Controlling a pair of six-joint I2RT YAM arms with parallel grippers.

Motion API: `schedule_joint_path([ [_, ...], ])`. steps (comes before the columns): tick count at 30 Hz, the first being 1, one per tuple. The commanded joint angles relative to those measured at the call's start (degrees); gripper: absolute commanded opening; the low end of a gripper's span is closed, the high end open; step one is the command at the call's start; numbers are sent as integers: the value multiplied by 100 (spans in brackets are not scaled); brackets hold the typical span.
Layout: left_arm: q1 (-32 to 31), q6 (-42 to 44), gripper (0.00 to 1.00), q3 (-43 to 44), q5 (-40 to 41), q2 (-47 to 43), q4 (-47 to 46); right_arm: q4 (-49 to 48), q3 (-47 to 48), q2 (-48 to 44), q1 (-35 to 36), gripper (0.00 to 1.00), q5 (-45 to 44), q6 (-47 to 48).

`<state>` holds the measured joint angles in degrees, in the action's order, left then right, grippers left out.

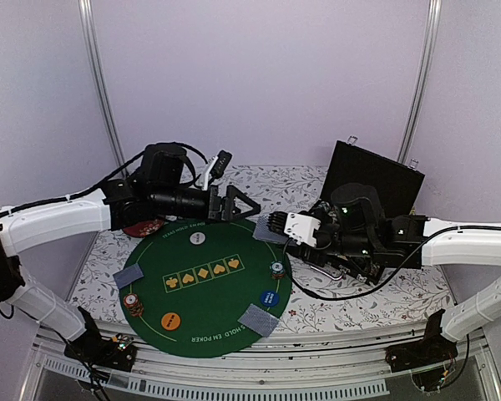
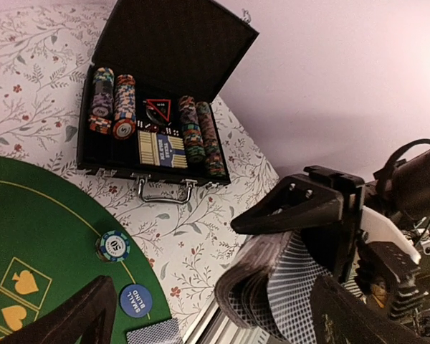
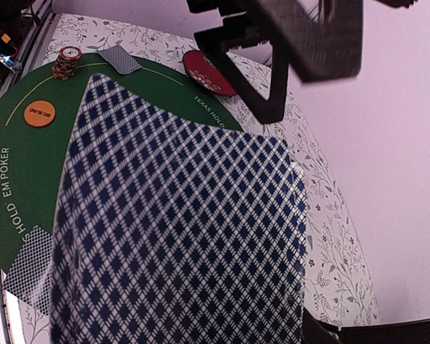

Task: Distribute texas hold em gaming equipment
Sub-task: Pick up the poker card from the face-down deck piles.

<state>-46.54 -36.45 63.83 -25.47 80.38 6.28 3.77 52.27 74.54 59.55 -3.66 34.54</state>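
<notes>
My right gripper (image 1: 277, 225) is shut on a deck of blue-grey patterned playing cards (image 1: 270, 227), held over the right rim of the round green mat (image 1: 204, 292). The deck (image 3: 179, 236) fills the right wrist view and hides that gripper's fingers. My left gripper (image 1: 246, 207) is open, its tips right beside the deck (image 2: 272, 287); whether they touch it I cannot tell. On the mat lie two face-down cards (image 1: 128, 276) (image 1: 259, 319), two chip stacks (image 1: 132, 302) (image 1: 276, 269), and white (image 1: 198, 238), blue (image 1: 269, 298) and orange (image 1: 171, 319) buttons.
An open black case (image 2: 158, 107) with rows of chips and a boxed deck stands at the back right on the floral tablecloth. A dark red disc (image 1: 142, 227) lies at the mat's back left, under my left arm. The near table edge is a metal rail.
</notes>
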Motion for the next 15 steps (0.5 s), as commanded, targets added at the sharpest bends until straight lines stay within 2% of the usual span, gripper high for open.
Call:
schedule_joint_path([
  [1, -152, 126, 96, 204, 67, 249, 269, -316, 234, 159, 73, 44, 156, -9],
  [8, -280, 193, 94, 299, -192, 454, 276, -366, 247, 214, 81, 44, 170, -9],
  [11, -276, 235, 85, 218, -186, 344, 289, -372, 217, 186, 83, 44, 163, -17],
  [15, -276, 315, 66, 148, -77, 202, 395, -372, 193, 157, 88, 44, 123, -11],
])
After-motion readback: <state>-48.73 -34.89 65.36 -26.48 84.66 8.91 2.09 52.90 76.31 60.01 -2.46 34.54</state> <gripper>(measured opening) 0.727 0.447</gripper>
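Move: The face-down card deck, held in my right fingers, lies about 5 cm right of my left hand, some 3 cm back and 5 cm lower. From my right hand its middle is roughly 2 cm left, 1 cm ahead and 1 cm below. Far beneath, about 23 cm below my left hand, a chip stack stands 7 cm right and 2 cm ahead, and the small blind button 5 cm right and 6 cm back. I lower my left hand about 3 cm and bring it some 2 cm right and 1 cm back, so its open fingers come over the free end of the deck, one across the card backs near the far corner. There I stop and begin closing, still well apart. My right hand keeps its grip and carries the deck about 1 cm left to meet it. ##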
